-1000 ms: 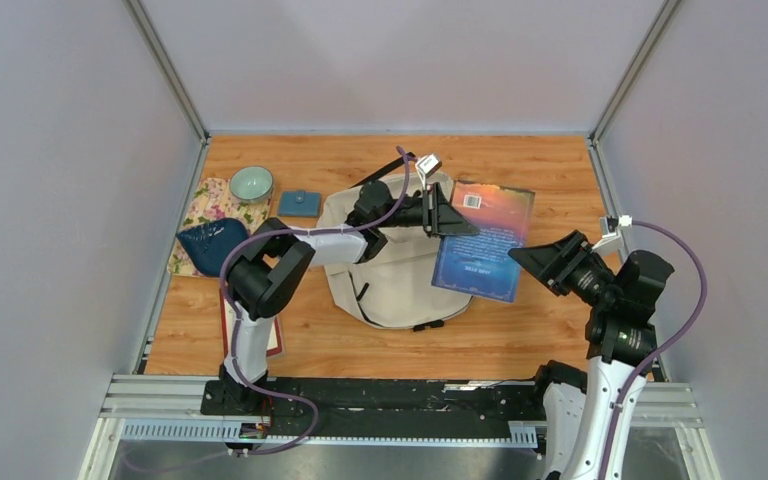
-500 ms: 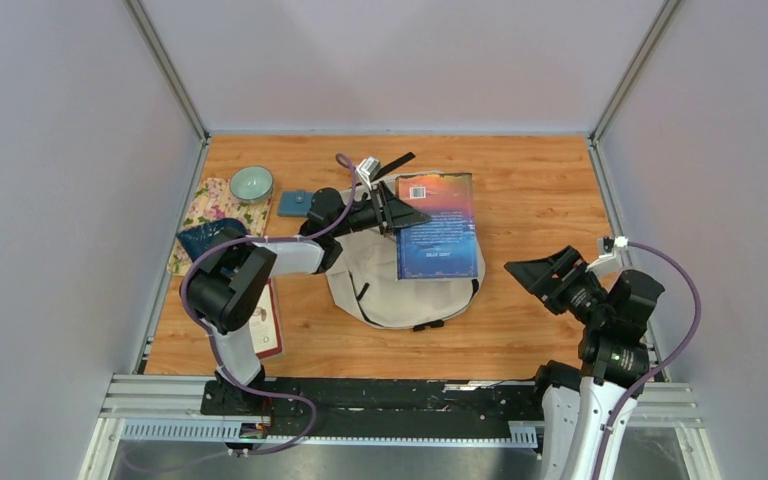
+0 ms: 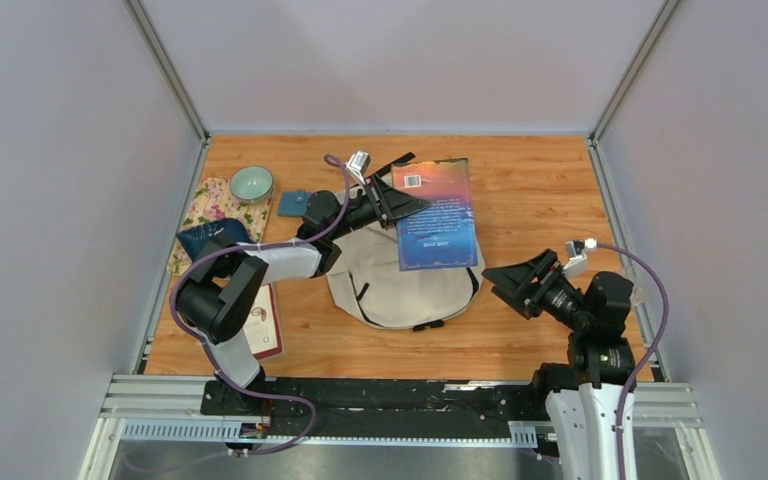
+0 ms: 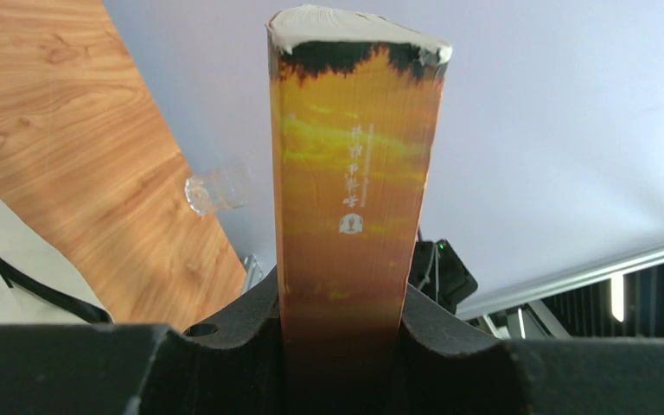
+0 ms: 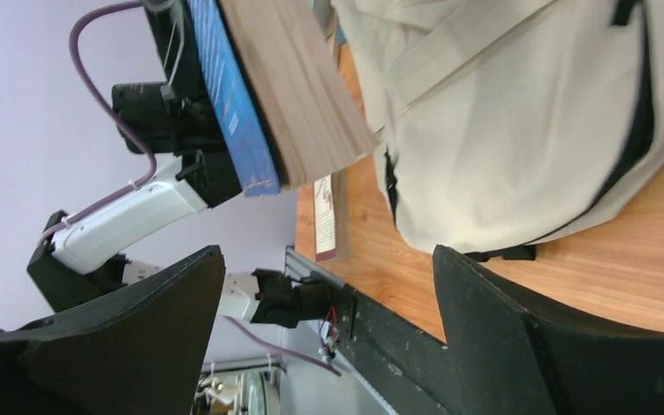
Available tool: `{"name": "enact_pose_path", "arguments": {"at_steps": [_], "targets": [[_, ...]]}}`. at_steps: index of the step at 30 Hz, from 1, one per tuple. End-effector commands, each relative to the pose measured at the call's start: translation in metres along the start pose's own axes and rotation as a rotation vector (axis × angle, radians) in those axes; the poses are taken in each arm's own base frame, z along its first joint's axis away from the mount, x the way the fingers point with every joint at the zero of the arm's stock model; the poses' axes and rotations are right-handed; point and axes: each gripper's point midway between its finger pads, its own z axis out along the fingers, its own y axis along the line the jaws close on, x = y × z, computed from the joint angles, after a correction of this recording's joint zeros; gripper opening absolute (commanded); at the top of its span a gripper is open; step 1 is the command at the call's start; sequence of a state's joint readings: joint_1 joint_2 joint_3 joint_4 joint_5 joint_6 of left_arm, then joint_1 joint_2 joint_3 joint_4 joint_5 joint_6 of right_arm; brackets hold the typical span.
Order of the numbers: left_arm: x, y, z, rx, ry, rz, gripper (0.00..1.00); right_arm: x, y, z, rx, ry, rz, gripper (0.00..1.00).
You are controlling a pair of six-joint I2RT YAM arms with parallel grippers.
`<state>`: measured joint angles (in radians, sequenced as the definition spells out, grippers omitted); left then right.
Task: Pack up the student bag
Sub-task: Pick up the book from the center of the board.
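Note:
The student bag [image 3: 400,285] is a cream-beige fabric backpack lying flat mid-table, also visible in the right wrist view [image 5: 519,121]. My left gripper [image 3: 405,200] is shut on a thick book [image 3: 437,215] with a blue and orange cover. It holds the book in the air over the bag's far right part. In the left wrist view both jaws press against the book's orange spine [image 4: 354,173]. My right gripper [image 3: 505,285] hovers right of the bag, open and empty, and its wrist view shows the book's page edge [image 5: 298,95] above the bag.
A second book [image 3: 265,320] lies by the left arm's base. At far left are a floral cloth [image 3: 205,210], a pale green bowl [image 3: 250,183], a small blue pouch [image 3: 298,203] and a dark blue object [image 3: 210,243]. Metal rails run along the table's sides.
The left gripper has carried the book leftward, from the bag's right side to above it. The right gripper has opened wide and drawn back toward the near side.

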<state>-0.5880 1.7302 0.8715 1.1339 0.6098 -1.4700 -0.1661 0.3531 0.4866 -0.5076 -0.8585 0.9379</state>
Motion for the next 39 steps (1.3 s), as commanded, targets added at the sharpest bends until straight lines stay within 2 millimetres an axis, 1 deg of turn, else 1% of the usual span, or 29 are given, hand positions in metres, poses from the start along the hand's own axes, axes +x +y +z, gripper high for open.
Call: {"name": "enact_pose_path", "arguments": {"at_steps": [1,2,3,4,5,6,7,8,9,10,11,12,14,15,17,18,20,21,23,24,26,27,29,30,32,33,34,37,39], "targets": [[-0.019,-0.082,0.002,0.215,-0.141,0.095,0.08,0.000,0.034,0.015,-0.112,-0.035,-0.001,0.93],[-0.019,-0.082,0.003,0.215,-0.149,0.093,0.06,0.002,0.038,0.018,-0.122,-0.032,-0.006,0.93],[-0.021,-0.082,0.003,0.215,-0.168,0.089,0.04,0.018,0.042,0.024,-0.135,0.030,-0.009,0.93],[-0.017,-0.084,0.005,0.223,-0.167,0.086,0.03,0.012,0.046,0.030,-0.140,-0.014,-0.014,0.93],[-0.016,-0.085,0.005,0.229,-0.172,0.088,0.02,0.017,0.044,0.037,-0.125,0.001,-0.008,0.93],[-0.017,-0.084,0.006,0.227,-0.187,0.085,0.01,0.030,0.046,0.041,-0.128,0.041,-0.013,0.93],[-0.016,-0.086,0.005,0.232,-0.195,0.083,0.00,0.024,0.048,0.048,-0.128,0.001,-0.013,0.93],[-0.012,-0.086,0.004,0.234,-0.195,0.085,0.00,0.033,0.048,0.054,-0.127,0.026,-0.016,0.93],[-0.013,-0.087,0.003,0.234,-0.217,0.084,0.00,0.033,0.046,0.058,-0.123,0.018,-0.014,0.93],[-0.012,-0.089,0.001,0.235,-0.225,0.084,0.00,0.027,0.050,0.062,-0.141,-0.018,-0.014,0.93],[-0.010,-0.089,-0.004,0.232,-0.235,0.089,0.00,0.028,0.045,0.067,-0.118,-0.016,-0.008,0.94],[-0.012,-0.089,-0.006,0.229,-0.256,0.088,0.00,0.023,0.050,0.069,-0.149,-0.041,-0.011,0.94],[-0.009,-0.092,-0.014,0.237,-0.279,0.091,0.00,0.015,0.045,0.074,-0.138,-0.090,-0.004,0.94],[-0.011,-0.093,-0.017,0.238,-0.306,0.090,0.00,0.007,0.051,0.074,-0.168,-0.138,-0.002,0.94],[-0.008,-0.096,-0.023,0.245,-0.324,0.096,0.00,0.004,0.049,0.076,-0.177,-0.160,0.007,0.94],[-0.009,-0.098,-0.024,0.248,-0.345,0.095,0.00,-0.001,0.056,0.076,-0.204,-0.183,0.005,0.94],[-0.008,-0.097,-0.025,0.249,-0.359,0.102,0.00,-0.003,0.056,0.078,-0.208,-0.192,0.011,0.94],[-0.006,-0.099,-0.024,0.253,-0.364,0.098,0.00,-0.005,0.062,0.077,-0.232,-0.205,0.013,0.94],[-0.004,-0.100,-0.023,0.267,-0.371,0.094,0.00,-0.005,0.062,0.080,-0.240,-0.209,0.022,0.94],[-0.003,-0.101,-0.023,0.275,-0.377,0.088,0.00,-0.006,0.067,0.079,-0.263,-0.215,0.034,0.94],[0.000,-0.102,-0.022,0.284,-0.384,0.079,0.00,-0.005,0.065,0.082,-0.268,-0.218,0.046,0.94],[-0.001,-0.101,-0.022,0.286,-0.392,0.076,0.00,-0.007,0.069,0.081,-0.286,-0.232,0.056,0.93],[0.004,-0.102,-0.021,0.296,-0.396,0.068,0.00,-0.006,0.067,0.081,-0.291,-0.239,0.067,0.93],[0.003,-0.103,-0.022,0.300,-0.416,0.064,0.00,-0.005,0.067,0.081,-0.296,-0.241,0.074,0.93],[0.002,-0.105,-0.025,0.310,-0.432,0.063,0.00,-0.011,0.065,0.078,-0.295,-0.281,0.100,0.93],[0.000,-0.104,-0.026,0.306,-0.445,0.060,0.00,-0.012,0.059,0.078,-0.282,-0.298,0.111,0.93],[0.000,-0.107,-0.026,0.311,-0.449,0.059,0.00,-0.012,0.061,0.074,-0.299,-0.305,0.121,0.93],[0.000,-0.108,-0.027,0.310,-0.459,0.059,0.00,-0.010,0.058,0.071,-0.305,-0.317,0.144,0.93],[0.004,-0.107,-0.026,0.307,-0.454,0.067,0.00,-0.008,0.062,0.069,-0.320,-0.314,0.160,0.90]]}}
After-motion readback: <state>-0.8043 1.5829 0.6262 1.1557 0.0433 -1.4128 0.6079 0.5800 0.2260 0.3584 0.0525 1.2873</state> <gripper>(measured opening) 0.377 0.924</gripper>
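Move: The book hangs by its spine in the left hand, its middle about 5 cm to that hand's right and 2 cm nearer the base, roughly level with it; the backpack lies flat some 25 cm straight below the left hand, with the blue wallet about 26 cm to its left and 11 cm ahead. From the open right hand the book's middle is about 11 cm ahead, 9 cm left and 5 cm higher; the backpack's middle is 12 cm ahead, 14 cm left and 18 cm down. The right hand, jaws wide open all along, sweeps about 8 cm left and then reaches some 7 cm forward to the book's lower free corner, its fingers tipping up and rolling left side up by about 10 degrees each, and ends with the jaws around that corner but not closing. Meanwhile the left hand keeps its hold on the spine and turns the book about 20 degrees counter-clockwise over the backpack, drawing back and sinking roughly 2 cm, so that the book's lower end is offered to the right hand. ##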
